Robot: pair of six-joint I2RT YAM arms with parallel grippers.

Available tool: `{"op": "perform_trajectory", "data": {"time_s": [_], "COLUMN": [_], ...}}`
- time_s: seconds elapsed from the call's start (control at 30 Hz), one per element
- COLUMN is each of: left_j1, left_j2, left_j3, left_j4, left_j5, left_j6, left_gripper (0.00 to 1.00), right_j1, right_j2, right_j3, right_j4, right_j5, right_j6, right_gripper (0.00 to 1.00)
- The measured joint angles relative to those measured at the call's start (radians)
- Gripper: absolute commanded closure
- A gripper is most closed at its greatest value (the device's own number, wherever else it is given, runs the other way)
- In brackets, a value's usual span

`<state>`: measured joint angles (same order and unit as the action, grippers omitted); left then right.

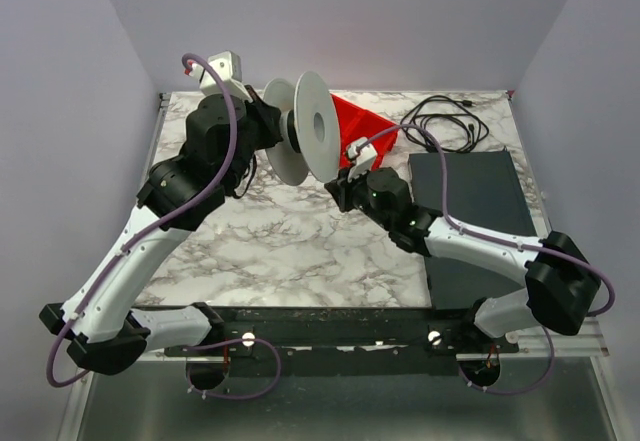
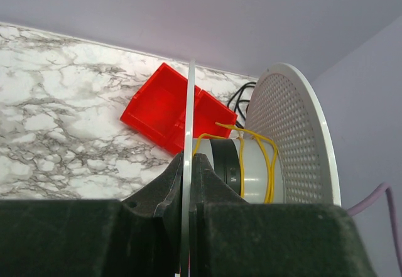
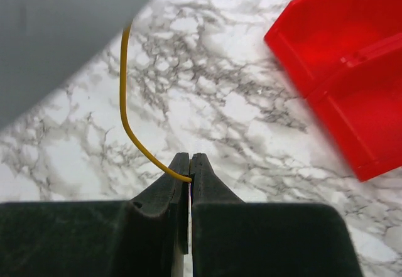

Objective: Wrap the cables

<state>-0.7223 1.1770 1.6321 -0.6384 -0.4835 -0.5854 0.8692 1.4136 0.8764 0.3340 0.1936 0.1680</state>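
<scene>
A white spool (image 1: 312,126) is held up in the air over the back of the table by my left gripper (image 1: 268,121). In the left wrist view that gripper (image 2: 190,157) is shut on the spool's thin near flange (image 2: 187,107). A few turns of the thin yellow cable (image 2: 271,164) lie round the grey hub, in front of the perforated far flange (image 2: 295,132). My right gripper (image 1: 335,189) sits just below and right of the spool. Seen from its wrist, it (image 3: 190,159) is shut on the cable's free end (image 3: 129,123), which curves up behind the blurred flange (image 3: 56,32).
A red bin (image 1: 362,126) lies on the marble behind the spool; the wrist views also show the bin (image 2: 164,107) (image 3: 345,70). A thin black cord coil (image 1: 445,119) rests at the back right, with a dark mat (image 1: 475,211) in front of it.
</scene>
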Motion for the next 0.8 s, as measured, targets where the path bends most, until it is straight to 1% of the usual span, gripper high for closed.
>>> {"op": "perform_trajectory", "data": {"time_s": [0.17,0.33,0.57,0.8], "left_j1": [0.003,0.008,0.024,0.034], "left_j2": [0.025,0.088,0.185,0.269], "left_j3": [-0.013,-0.013,-0.021,-0.021], "left_j4": [0.052,0.094,0.157,0.210], "left_j5": [-0.036,-0.089,-0.169,-0.225], "left_j6": [-0.064,-0.071,-0.020,0.067], "left_gripper": [1.00,1.00,1.00,1.00], "right_j1": [0.029,0.057,0.068,0.068], "right_j2": [0.000,-0.008,-0.082,-0.089], "right_j3": [-0.029,-0.029,-0.027,0.034], "right_j4": [-0.028,-0.058,-0.132,-0.240], "right_j5": [-0.040,-0.055,-0.060,-0.059], "right_j6": [0.077,0.114,0.138,0.134], "right_gripper": [0.99,0.99,0.99,0.99]}}
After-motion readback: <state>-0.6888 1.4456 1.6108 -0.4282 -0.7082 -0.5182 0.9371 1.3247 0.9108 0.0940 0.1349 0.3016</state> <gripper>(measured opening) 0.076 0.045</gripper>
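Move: The spool, held by its left flange, has its middle about 5 cm ahead of the left gripper, 4 cm to its right and roughly level. The yellow cable end in the right fingers lies some 11 cm right of the left gripper and 22 cm below. From the right gripper the spool is about 3 cm ahead, 8 cm left and 21 cm above; the red tray is some 26 cm ahead, 5 cm right and 19 cm below. Swing the left gripper, still pinching the spool's flange, forward about 9 cm, sinking some 6 cm once under way, and turn it about 15 degrees counter-clockwise. Meanwhile draw the right gripper 5 cm back, away from the spool, dipping 2 cm and rising level again, tipping it down slightly and keeping the yellow cable end pinched. ##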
